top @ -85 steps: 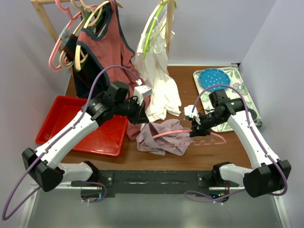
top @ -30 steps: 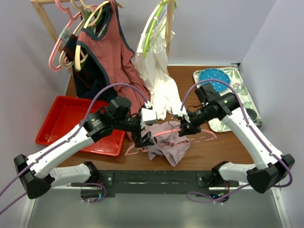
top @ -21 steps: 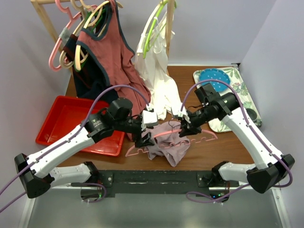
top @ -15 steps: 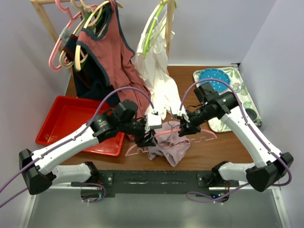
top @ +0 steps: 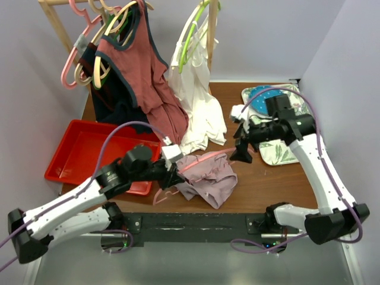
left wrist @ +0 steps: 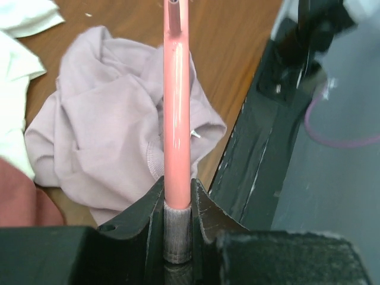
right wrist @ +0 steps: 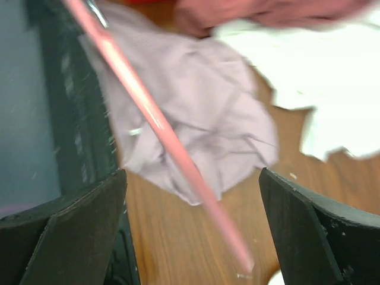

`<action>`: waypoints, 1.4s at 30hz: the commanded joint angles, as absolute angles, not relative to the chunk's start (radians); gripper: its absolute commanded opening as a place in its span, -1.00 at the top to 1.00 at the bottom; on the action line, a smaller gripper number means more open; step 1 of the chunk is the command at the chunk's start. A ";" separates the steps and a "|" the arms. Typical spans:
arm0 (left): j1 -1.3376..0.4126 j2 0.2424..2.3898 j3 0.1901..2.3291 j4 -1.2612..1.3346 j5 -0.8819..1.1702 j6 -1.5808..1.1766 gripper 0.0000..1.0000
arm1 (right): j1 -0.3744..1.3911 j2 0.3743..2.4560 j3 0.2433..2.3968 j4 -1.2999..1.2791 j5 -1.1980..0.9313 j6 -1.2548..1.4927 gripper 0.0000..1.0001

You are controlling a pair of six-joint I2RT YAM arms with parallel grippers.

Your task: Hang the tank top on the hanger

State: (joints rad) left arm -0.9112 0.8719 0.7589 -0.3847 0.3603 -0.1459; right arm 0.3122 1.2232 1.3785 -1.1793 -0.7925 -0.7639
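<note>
The pale mauve tank top (top: 209,180) lies crumpled on the brown table near its front edge. The salmon-pink hanger (top: 205,159) slants across the top of it, one shoulder end towards the near left. My left gripper (top: 173,173) is shut on the hanger's bar; in the left wrist view the hanger (left wrist: 177,113) runs straight out from between the jaws of that gripper (left wrist: 177,191), over the tank top (left wrist: 107,124). My right gripper (top: 240,152) hangs open just right of the cloth, holding nothing. The right wrist view shows the hanger (right wrist: 155,122) passing diagonally below that wide-open gripper (right wrist: 193,228), over the tank top (right wrist: 202,101).
A red tray (top: 77,155) sits at the left. A patterned tray (top: 297,107) with a blue plate (top: 266,98) is at the right. Behind, a wooden rack holds a rust-red top (top: 139,71), a white garment (top: 199,113), a lime-green hanger (top: 197,29) and spare pink hangers (top: 74,59).
My left gripper has shut on the hanger's bar and drawn back towards the near left. My right gripper has let go of the hanger, opened wide and moved up.
</note>
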 commanded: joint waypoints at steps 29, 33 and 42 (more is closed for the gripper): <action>-0.911 0.661 0.650 0.068 -0.127 -0.733 1.00 | 0.770 1.147 0.802 -0.512 -0.220 -0.477 -0.60; -0.911 0.637 0.649 0.043 -0.135 -0.721 1.00 | 0.770 1.135 0.773 -0.474 -0.086 -0.440 -0.34; -0.911 0.555 0.624 0.009 -0.074 -0.628 1.00 | 0.623 1.100 0.804 -0.469 -0.026 -0.362 1.00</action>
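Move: The tank top lies rumpled on the table under the right hand's near side. Its middle is about 11 cm to that hand's left, 4 cm back and some 20 cm below, and its right edge lies nearly beneath the hand. The white top's lower part lies about 14 cm left and 17 cm ahead. From the left hand, already holding the pink hanger, the tank top is roughly 15 cm to the right, 3 cm ahead and 14 cm down. The tank top's right edge is pinched by the right hand, which starts open beside the hanger's free end, swings back about 8 cm while sinking some 15, then sweeps forward again low down, fingers tipping steeper as they close. The left hand keeps its grip on the hanger, carrying it up and forward and turning counter-clockwise with the fingers tipping up, to swing the hanger off the tank top. ##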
